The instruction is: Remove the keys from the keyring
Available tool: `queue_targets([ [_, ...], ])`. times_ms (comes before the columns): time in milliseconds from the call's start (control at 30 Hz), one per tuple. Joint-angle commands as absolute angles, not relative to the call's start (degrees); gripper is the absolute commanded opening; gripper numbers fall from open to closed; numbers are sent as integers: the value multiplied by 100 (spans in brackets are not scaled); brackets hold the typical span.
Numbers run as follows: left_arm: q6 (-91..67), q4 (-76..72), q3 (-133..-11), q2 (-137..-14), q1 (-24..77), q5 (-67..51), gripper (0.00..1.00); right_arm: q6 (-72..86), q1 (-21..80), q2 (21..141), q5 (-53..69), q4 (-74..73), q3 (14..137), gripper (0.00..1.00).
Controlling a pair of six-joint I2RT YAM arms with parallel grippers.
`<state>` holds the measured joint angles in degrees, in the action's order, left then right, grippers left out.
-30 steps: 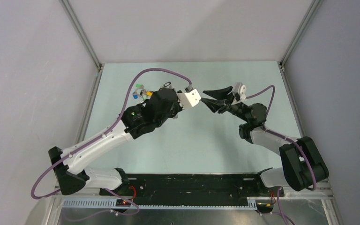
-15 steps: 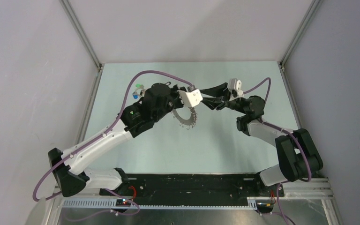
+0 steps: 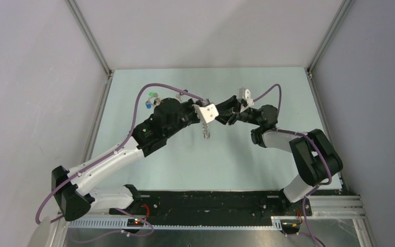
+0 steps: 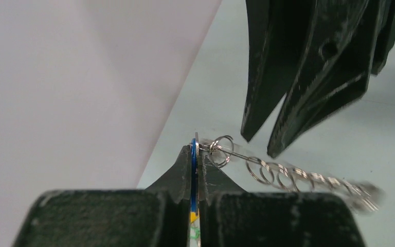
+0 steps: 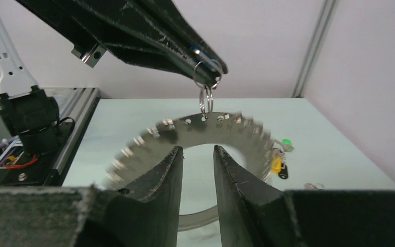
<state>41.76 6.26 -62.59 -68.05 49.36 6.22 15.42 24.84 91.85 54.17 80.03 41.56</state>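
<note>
My left gripper [image 4: 195,146] is shut on a thin flat piece with a blue edge [image 4: 193,154]. A small split ring [image 5: 205,99] links that piece to the keyring [image 5: 205,128], which hangs below it above the table. Small split rings fringe the hoop, blurred by motion. In the top view the keyring [image 3: 205,133] hangs edge-on under the left gripper [image 3: 206,114]. My right gripper [image 5: 198,150] stands open just in front of the hoop's upper arc, with nothing between its fingers [image 4: 298,77]. In the top view the right gripper [image 3: 226,113] is close beside the left one.
Loose keys with yellow, green and black heads [image 5: 279,163] lie on the table behind the hoop; the top view shows them at the back left [image 3: 151,100]. Another small key [image 3: 183,93] lies near them. An aluminium frame post [image 5: 313,49] marks the enclosure's corner.
The left arm has brought the keyring into view, and it now hangs edge-on in the top view. The right gripper has moved left to meet it, and its jaws have narrowed.
</note>
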Motion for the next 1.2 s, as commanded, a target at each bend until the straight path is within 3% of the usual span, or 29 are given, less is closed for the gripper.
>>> queue_targets([
  [0,3923,-219,-6315,-6516,4912,381,2,1564,2643,9299,5810,8398,4472,33],
  [533,4098,-255,-5994,-6264,4944,-156,3,1696,2294,8805,5953,8423,4332,32],
  [1167,4191,-252,-5977,-6267,4949,-19,3,1534,3020,8954,6257,8421,4511,29],
])
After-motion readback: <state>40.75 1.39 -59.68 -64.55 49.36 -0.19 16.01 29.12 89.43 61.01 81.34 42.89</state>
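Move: The upper rim of the keyring hangs about 3 cm to the left of the right fingertips and 2 cm above them, with its small rings. Some 3 cm above that rim and 1 cm farther out is the blue key, shut in the left fingers; so the rim lies about 3 cm below the left hand and 1 cm back. The loose keys lie on the table roughly 15 cm farther out, 24 cm left and 28 cm below the right hand. Mostly back, by about 5 cm in all, with some 2 cm up and 2 cm left, the right hand works round to the base side of the keyring's rim: a small dip left, a waver back to the right while rising, then a steady run back and left, turning about 10 degrees counter-clockwise, fingers partly open. The left hand keeps its pinch on the blue key, easing about 2 cm back and up with a slight clockwise turn, then holds still. ##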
